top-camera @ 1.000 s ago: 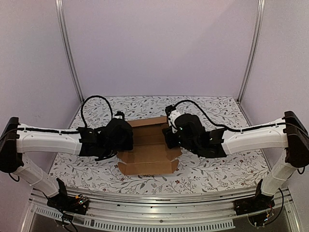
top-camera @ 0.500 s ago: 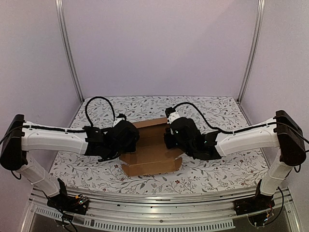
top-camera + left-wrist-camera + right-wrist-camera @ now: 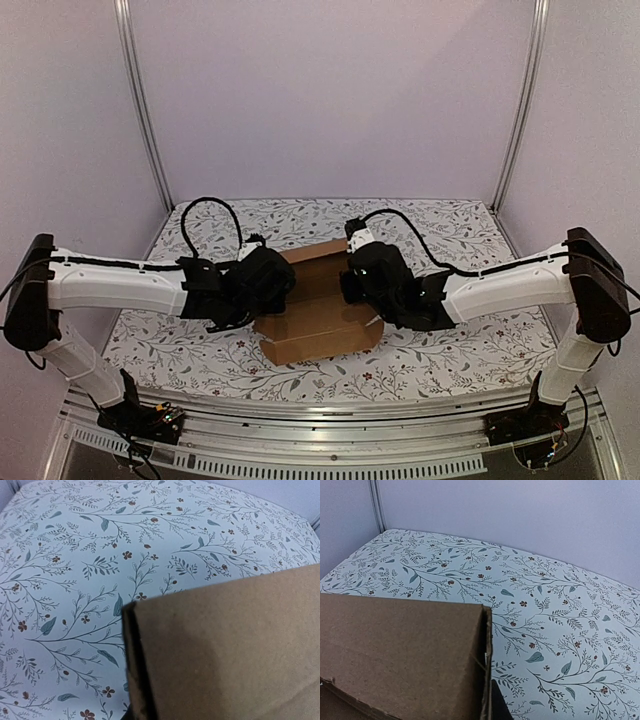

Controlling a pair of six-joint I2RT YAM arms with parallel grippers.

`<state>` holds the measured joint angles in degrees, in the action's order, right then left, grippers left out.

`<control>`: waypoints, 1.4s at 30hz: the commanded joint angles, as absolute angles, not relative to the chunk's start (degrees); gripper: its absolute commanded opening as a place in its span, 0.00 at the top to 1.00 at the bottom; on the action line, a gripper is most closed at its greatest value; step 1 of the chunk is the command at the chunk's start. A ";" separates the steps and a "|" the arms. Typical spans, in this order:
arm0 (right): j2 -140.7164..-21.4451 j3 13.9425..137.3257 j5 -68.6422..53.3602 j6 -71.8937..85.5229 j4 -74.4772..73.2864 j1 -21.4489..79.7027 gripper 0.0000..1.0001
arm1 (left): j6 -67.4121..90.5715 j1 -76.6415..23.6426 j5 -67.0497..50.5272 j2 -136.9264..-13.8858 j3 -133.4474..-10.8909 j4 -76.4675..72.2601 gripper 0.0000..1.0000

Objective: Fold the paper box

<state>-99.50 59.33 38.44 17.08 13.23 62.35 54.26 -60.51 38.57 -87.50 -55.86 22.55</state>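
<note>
The paper box [image 3: 318, 322] is plain brown cardboard, partly folded, lying mid-table between my two arms. My left gripper [image 3: 276, 290] is at its left side. In the left wrist view a raised wall of the paper box [image 3: 225, 655] fills the lower right, and its doubled edge runs down into the jaws, which hide behind it. My right gripper [image 3: 352, 286] is at the box's right side. There the right wall of the paper box [image 3: 405, 650] stands upright, and one dark fingertip [image 3: 498, 706] presses its outer face. The right gripper is shut on its wall; the left is opening slightly.
A floral-patterned cloth [image 3: 450, 350] covers the table. Pale walls and two metal posts [image 3: 140, 110] close in the back and sides. A metal rail [image 3: 320, 440] runs along the near edge by the arm bases.
The right gripper has shut on the box's right wall. Both arms have pushed inward, and the box has shifted slightly right and turned a little.
</note>
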 commanded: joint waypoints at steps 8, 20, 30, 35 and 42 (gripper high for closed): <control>-99.62 61.65 37.68 17.03 16.34 63.81 1.00 | 52.39 -61.61 35.52 -89.47 -58.36 23.38 0.76; -100.74 61.74 38.44 15.97 15.35 63.71 1.00 | 47.74 -63.45 34.22 -85.00 -55.79 21.79 0.43; -102.53 61.67 34.45 14.58 14.42 61.46 1.00 | 43.47 -63.98 28.12 -74.03 -48.95 21.75 0.26; -103.81 60.40 29.08 12.77 15.67 60.19 1.00 | 36.61 -63.98 26.01 -64.17 -45.34 20.11 0.02; -105.69 57.55 19.29 7.77 20.84 58.97 1.00 | 26.72 -63.72 25.98 -56.45 -44.32 19.87 0.00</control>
<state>-103.44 59.22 26.52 11.07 16.82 59.68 34.48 -63.18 27.18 -58.06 -44.84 20.80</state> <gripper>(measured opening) 0.039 0.994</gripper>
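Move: The left fingers still pinch the box's left end wall, whose pinched part lies right at the hand point. From that hand the far top strip is centred about 5 cm ahead and 6 cm to the right, and the near flap lies roughly 10 cm back, 7 cm right and some 6 cm lower. The right fingers hold the box's right end wall at their own hand point, with the left end wall about 13 cm to that hand's left and roughly level with it ahead. The left hand opens wide and lets go of the box's left end wall, drawing back about 6 cm towards the robot while turning some 20 degrees clockwise, and it finishes with a quick rise of about 8 cm, clear of the cardboard. The right hand keeps its pinch on the right end wall, nearly still at first, then sinks about 3 cm and eases 2 cm left, turning roughly 10 degrees counter-clockwise with the box in its fingers. ##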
